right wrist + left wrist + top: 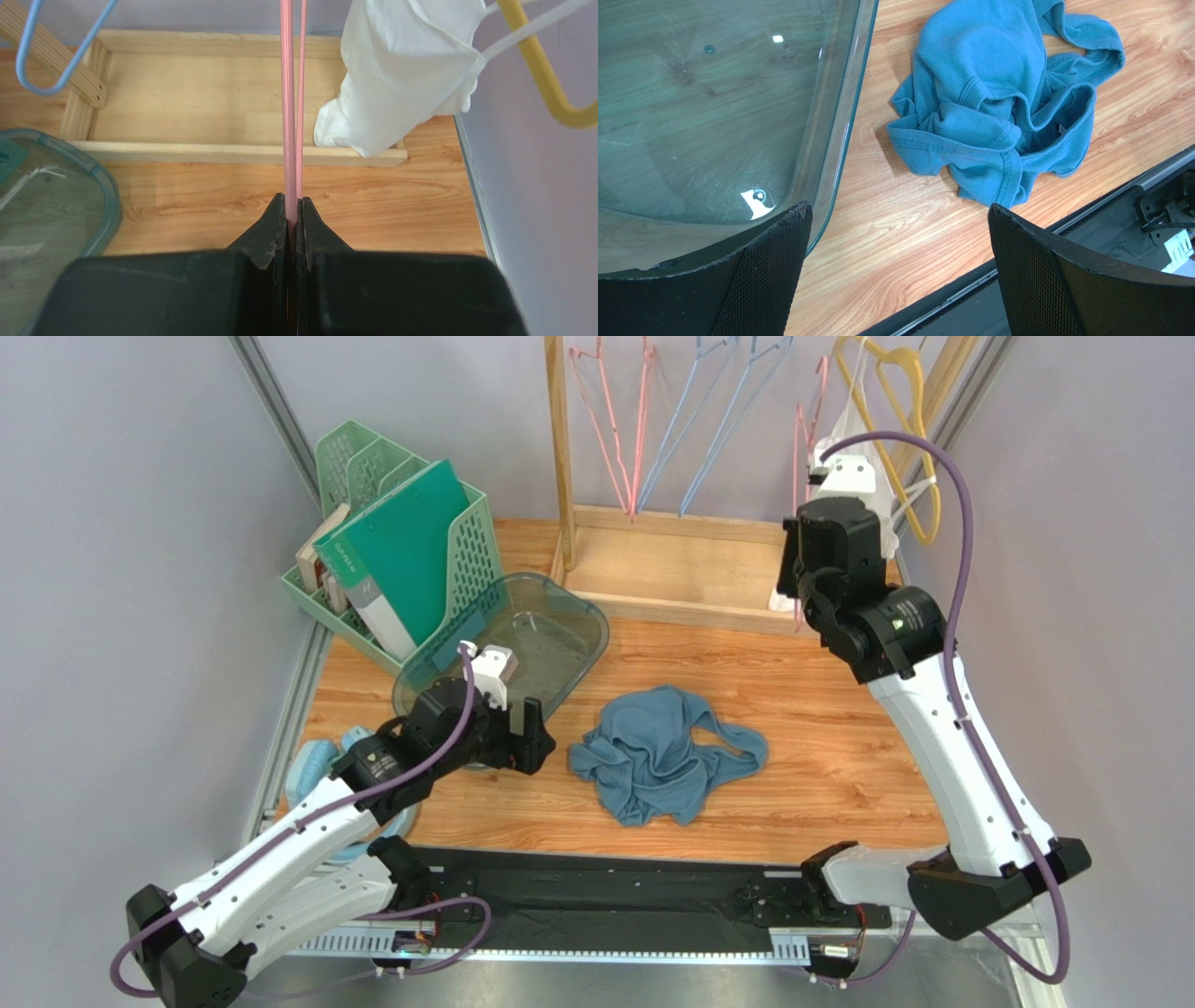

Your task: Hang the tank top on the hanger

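The blue-teal tank top (666,753) lies crumpled on the wooden table, also seen in the left wrist view (990,91). My left gripper (537,739) (899,210) hangs wide open just left of it, over bare wood, with nothing between its fingers (773,266). My right gripper (795,588) (293,204) is raised at the rack's right end and is shut on the thin pink hanger (286,105) (804,441), whose two wires run up from the fingertips. The hanger's hook is out of view.
A clear plastic bin (540,637) (724,105) sits by the left gripper. The wooden rack (673,560) carries pink and light-blue hangers (701,420), a yellow hanger (540,70) and a white garment (407,77). A green file basket (407,546) stands back left.
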### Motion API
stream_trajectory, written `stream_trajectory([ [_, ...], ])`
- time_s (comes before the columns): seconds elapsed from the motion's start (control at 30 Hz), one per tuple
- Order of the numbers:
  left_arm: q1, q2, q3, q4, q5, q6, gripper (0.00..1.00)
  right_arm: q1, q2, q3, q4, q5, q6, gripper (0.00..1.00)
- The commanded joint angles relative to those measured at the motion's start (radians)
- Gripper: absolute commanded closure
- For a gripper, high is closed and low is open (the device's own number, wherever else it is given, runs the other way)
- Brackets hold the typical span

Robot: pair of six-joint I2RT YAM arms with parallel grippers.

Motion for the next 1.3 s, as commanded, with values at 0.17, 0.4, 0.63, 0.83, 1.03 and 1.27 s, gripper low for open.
stream_trajectory([
  [0.17,-0.069,0.084,0.036,0.072,0.025,-0.027,0.03,0.14,-0.162,-0.168,-0.129,0.139,0.137,1.0],
  [0.4,-0.232,0.281,0.009,0.296,0.082,-0.145,0.03,0.154,-0.288,-0.343,-0.149,0.094,0.229,1.0],
  [0.63,-0.258,0.554,0.015,0.533,0.203,-0.234,0.03,0.156,-0.327,-0.42,-0.154,0.048,0.255,1.0],
  [0.83,-0.241,0.742,0.093,0.562,0.179,-0.221,0.02,0.157,-0.365,-0.454,-0.157,0.016,0.256,1.0],
  [1.03,-0.113,0.834,0.066,0.671,0.214,-0.225,0.02,0.157,-0.411,-0.478,-0.164,-0.053,0.266,1.0],
  [1.27,-0.046,0.891,0.277,0.561,0.239,-0.053,0.02,0.159,-0.414,-0.537,-0.147,-0.122,0.272,1.0],
])
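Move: The tank top lies crumpled on the table, its middle roughly 19 cm to the left hand's right, 2 cm farther out and 14 cm lower. The clear bin stands some 13 cm ahead and 4 cm left of that hand. From the right hand, which already holds the pink hanger, the tank top is about 14 cm back, 18 cm left and 35 cm down; the white bag hangs around 12 cm ahead and 6 cm right, 15 cm lower. Rightward and down, easing slightly back, the open left hand swings about 15 cm away from the bin to the tank top's left end while tipping some 20 degrees down, then slides forward low over the table, one finger under the hem fold. The right hand keeps its pinch on the hanger and brings it back and down, about 12 cm each, towards the tank top. ##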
